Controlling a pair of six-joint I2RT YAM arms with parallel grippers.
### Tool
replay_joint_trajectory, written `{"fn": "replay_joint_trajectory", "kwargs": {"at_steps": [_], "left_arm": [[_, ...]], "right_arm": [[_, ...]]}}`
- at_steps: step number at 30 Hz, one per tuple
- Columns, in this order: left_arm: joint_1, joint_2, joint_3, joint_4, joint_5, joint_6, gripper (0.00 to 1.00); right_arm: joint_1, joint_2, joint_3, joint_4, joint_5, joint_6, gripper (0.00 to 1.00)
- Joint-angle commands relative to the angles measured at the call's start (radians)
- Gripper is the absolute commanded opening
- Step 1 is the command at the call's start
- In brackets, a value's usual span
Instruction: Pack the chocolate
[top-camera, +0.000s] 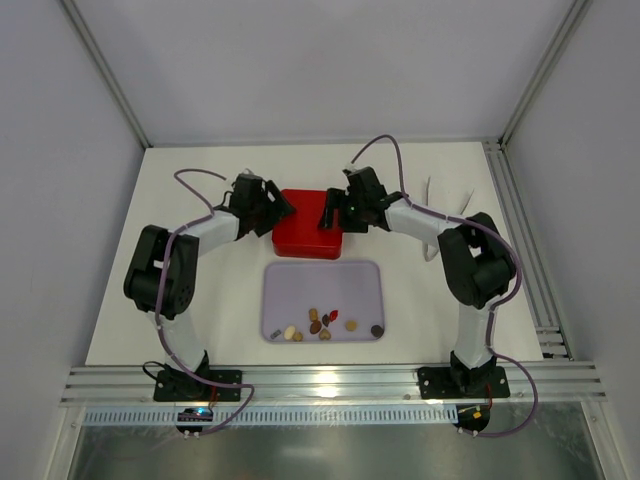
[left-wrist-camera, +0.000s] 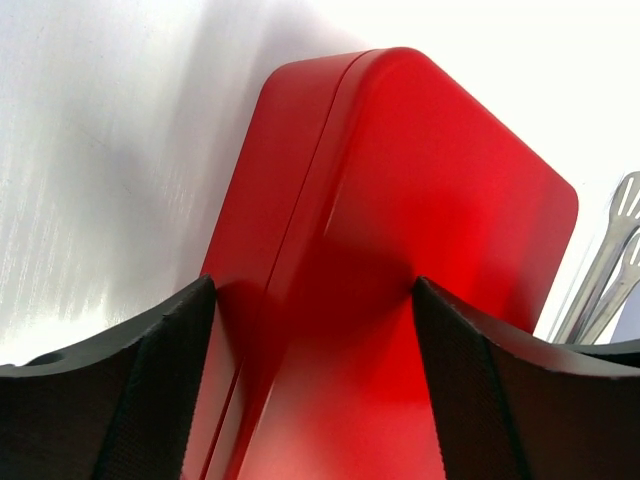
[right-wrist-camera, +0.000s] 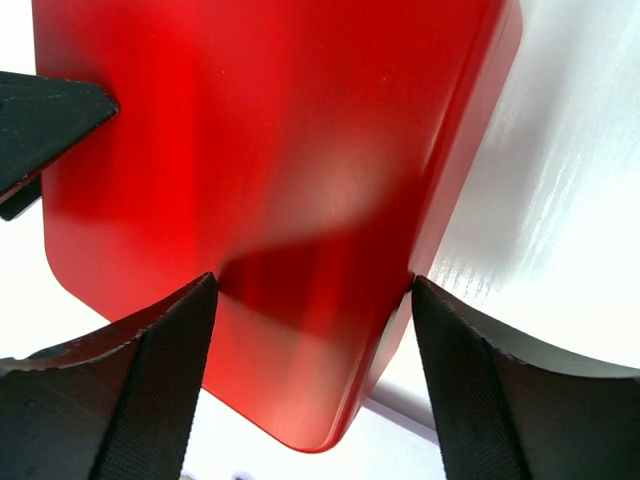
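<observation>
The chocolate (top-camera: 320, 322), several small brown, tan and cream sweets with one reddish, lies loose at the near side of the pale lilac tray (top-camera: 275, 275). Behind the tray sits the red square box (top-camera: 308, 235), its lid closed. My left gripper (top-camera: 272, 212) is open at the box's left edge, jaws spread wide astride the box wall. My right gripper (top-camera: 330, 212) is open at the box's right edge, its jaws spanning a near corner of the box (right-wrist-camera: 260, 130). One left fingertip (right-wrist-camera: 40, 120) shows in the right wrist view.
Metal tongs (left-wrist-camera: 610, 260) lie on the table beyond the box, to its right (top-camera: 437, 200). An aluminium rail (top-camera: 330, 385) runs along the near table edge, and another down the right side (top-camera: 525, 250).
</observation>
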Motion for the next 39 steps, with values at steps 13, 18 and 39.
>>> {"fn": "replay_joint_trajectory", "kwargs": {"at_steps": [13,18,39], "left_arm": [[-0.048,0.054,-0.086,-0.328,0.15,0.143,0.9],[-0.043,0.026,-0.071,-0.314,0.214,0.154,0.99],[-0.005,-0.086,-0.059,-0.324,0.409,0.284,1.0]], "right_arm": [[-0.043,-0.003,-0.057,-0.049,-0.218,-0.04,0.94],[-0.084,-0.051,-0.094,0.0,-0.293,-0.016,1.0],[-0.115,-0.253,-0.297,0.129,-0.355,-0.008,1.0]]}}
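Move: The closed chocolate box, red lid on, sits between the hands: its middle is about 6 cm right of the left hand, 3 cm back and 3 cm below. From the right hand it is roughly 6 cm left, 1 cm ahead and 3 cm below. The chocolate tray's middle lies some 19 cm back and 3 cm left of the right hand, and about 22 cm back and 9 cm right of the left hand. Fingers opening wide, both hands draw back and rightward along the box's sides, left about 9 cm, right 6. ##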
